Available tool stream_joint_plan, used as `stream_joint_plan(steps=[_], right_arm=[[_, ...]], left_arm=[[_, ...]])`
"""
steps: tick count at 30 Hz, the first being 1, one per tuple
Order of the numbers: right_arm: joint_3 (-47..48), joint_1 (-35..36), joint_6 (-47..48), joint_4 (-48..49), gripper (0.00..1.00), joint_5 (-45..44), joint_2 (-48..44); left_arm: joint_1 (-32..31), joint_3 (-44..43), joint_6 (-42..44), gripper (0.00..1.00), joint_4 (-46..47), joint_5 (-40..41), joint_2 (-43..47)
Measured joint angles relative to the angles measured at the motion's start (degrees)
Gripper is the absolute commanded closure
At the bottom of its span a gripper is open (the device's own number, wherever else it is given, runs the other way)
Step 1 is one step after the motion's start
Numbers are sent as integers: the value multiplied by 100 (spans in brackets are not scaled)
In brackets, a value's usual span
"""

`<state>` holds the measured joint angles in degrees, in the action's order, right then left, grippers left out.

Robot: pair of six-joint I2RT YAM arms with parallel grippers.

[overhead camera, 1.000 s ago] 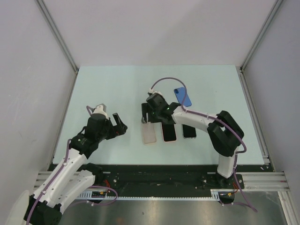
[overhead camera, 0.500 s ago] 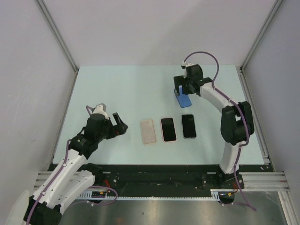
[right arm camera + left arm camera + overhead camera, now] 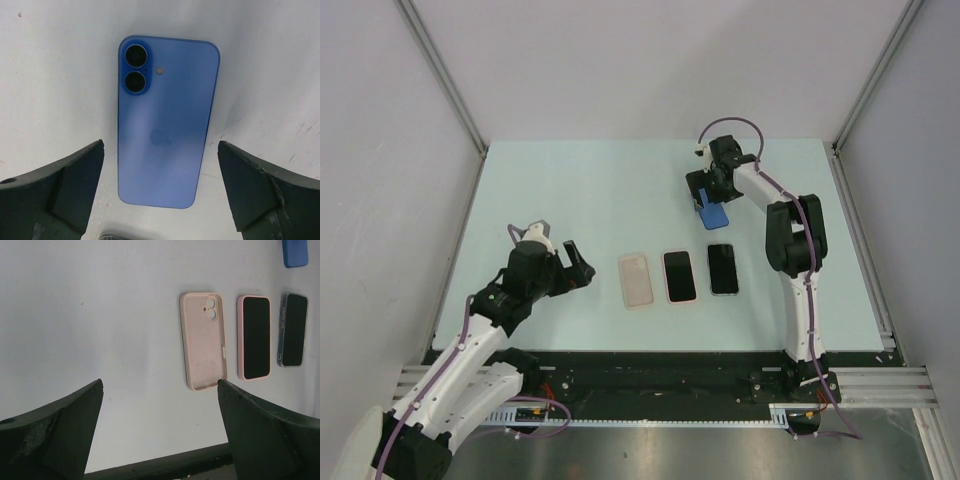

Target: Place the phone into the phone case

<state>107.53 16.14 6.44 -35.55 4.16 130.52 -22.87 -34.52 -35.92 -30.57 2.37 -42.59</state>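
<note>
A blue phone (image 3: 165,120) lies face down on the table, camera lenses away from my wrist. My right gripper (image 3: 161,145) hovers over it, open, one finger on each side and neither touching. From above, that gripper (image 3: 706,198) is at the back right, over the blue phone (image 3: 717,216). An empty pale pink phone case (image 3: 636,280) lies inside up near the front centre, also seen in the left wrist view (image 3: 202,340). My left gripper (image 3: 570,265) hangs open and empty left of the case (image 3: 160,382).
Right of the pink case lie a pink-rimmed phone (image 3: 679,275) with its screen up and a phone in a clear case (image 3: 723,268). White walls and metal rails (image 3: 860,230) enclose the pale table (image 3: 560,190).
My right arm has swung from beside the pink case to the back right, over the blue phone, and its jaws have opened wider. The left arm has stayed put.
</note>
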Motion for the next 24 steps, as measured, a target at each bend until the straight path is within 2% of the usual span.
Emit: stream_joint_plan(steps=[17, 24], right_arm=[[168, 11, 238, -223, 13, -83, 256], [179, 7, 245, -223, 29, -87, 267]], left_arm=[[2, 0, 42, 0, 48, -11, -146], [2, 7, 35, 0, 87, -7, -149]])
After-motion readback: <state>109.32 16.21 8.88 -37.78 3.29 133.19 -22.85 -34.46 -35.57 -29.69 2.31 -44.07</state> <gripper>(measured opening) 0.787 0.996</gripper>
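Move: The blue phone lies flat just under the right hand, its middle about 1 cm ahead and 2 cm below. The clear-cased phone is some 18 cm back and 4 cm right of that hand, the pink-cased phone about 20 cm back and 8 cm left, the empty case about 22 cm back and 21 cm left. From the left hand, the blue phone is roughly 24 cm ahead, 34 cm right and 11 cm below. The right hand sinks about 1.5 cm over the blue phone, closing its fingers onto both long edges. ##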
